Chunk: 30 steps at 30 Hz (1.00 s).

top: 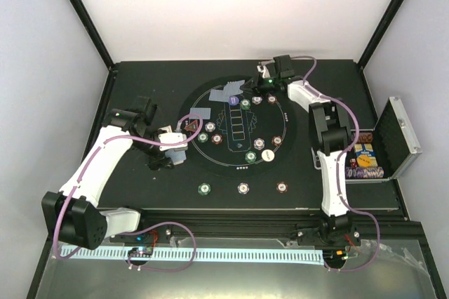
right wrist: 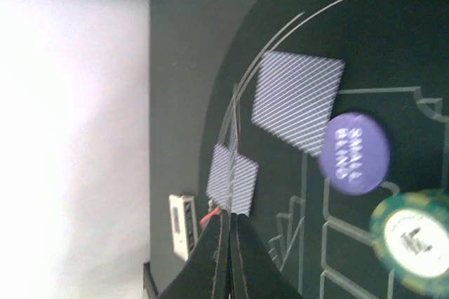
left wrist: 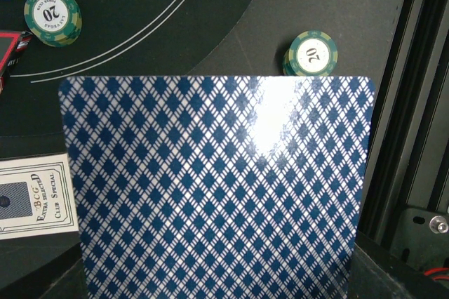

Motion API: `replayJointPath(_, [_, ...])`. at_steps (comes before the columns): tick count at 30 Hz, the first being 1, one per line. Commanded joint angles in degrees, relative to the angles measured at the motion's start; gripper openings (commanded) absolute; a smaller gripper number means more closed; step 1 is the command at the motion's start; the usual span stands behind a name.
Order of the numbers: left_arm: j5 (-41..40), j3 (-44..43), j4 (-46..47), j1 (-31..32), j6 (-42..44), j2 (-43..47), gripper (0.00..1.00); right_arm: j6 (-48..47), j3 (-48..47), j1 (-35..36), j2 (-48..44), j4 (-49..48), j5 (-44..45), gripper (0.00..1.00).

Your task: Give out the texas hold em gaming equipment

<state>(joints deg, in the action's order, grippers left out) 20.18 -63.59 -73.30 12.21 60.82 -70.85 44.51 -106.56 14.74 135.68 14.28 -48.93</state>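
A blue diamond-backed playing card (left wrist: 217,187) fills the left wrist view, hiding the fingers that hold it. From above, my left gripper (top: 175,150) holds this stack of cards at the left rim of the round black mat (top: 238,165). My right gripper (right wrist: 229,213) is shut on a single card (right wrist: 231,173), seen edge-on, over the mat's far rim (top: 261,81). Two cards (right wrist: 298,99) (right wrist: 238,183) lie face down below it, beside a purple disc (right wrist: 354,153). Striped chips (top: 210,128) (top: 259,142), a white disc (top: 267,155) and a red triangle (top: 193,127) lie on the mat.
Three chips (top: 204,189) (top: 243,188) (top: 282,187) sit in a row on the table in front of the mat. A card box (left wrist: 35,201) lies beside the left gripper. An open silver-edged black case (top: 393,141) stands at the right edge, close to the right arm.
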Motion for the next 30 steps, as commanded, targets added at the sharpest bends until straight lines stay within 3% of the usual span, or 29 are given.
replayJointPath(1, [1.2,-1.2,-0.9,0.4,-0.4,0.9,0.02,1.9,8.3,-0.2,-8.9,-8.8,-6.3,0.01])
replayJointPath(7, [1.5,-1.3,-1.0,0.4,-0.3,1.3,0.02,3.1,22.7,-0.2,-19.7,-16.6,-11.1,0.01])
replayJointPath(17, [1.8,-1.0,-1.0,0.4,-0.2,1.9,0.01,4.7,42.5,3.4,-34.9,-24.0,-11.1,0.01])
replayJointPath(22, [1.9,-1.4,-1.9,0.4,0.1,2.6,0.02,3.8,46.0,11.3,-37.6,-22.5,-8.6,0.01])
replayJointPath(30, [1.8,-1.5,-3.6,0.4,-0.3,4.5,0.01,12.8,46.0,29.3,-32.4,-32.2,-2.5,0.01])
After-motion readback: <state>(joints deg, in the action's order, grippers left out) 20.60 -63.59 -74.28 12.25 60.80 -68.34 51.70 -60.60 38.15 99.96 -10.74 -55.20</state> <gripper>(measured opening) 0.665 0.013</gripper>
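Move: The deck I hold in my left hand, reaching some 3 cm to the right of that hand's point, lies roughly 31 cm back, 24 cm left and 5 cm above my right hand. About 6 cm below my right hand lie the dealt card, 11 cm left and level with it, and the purple button, 5 cm left and 2 cm back. The card box is 20 cm back, 29 cm left; the near green stack is 42 cm back, 17 cm left. With its fingers still shut on a card, my right hand leaves the far side of the circle, drawing back while rising about 8 cm, then sweeps level, back and left, over the layout towards the deck in my left hand. In all it comes some 27 cm back and 11 cm left, turning about 25 degrees counter-clockwise late on. My left hand keeps its hold on the deck. ##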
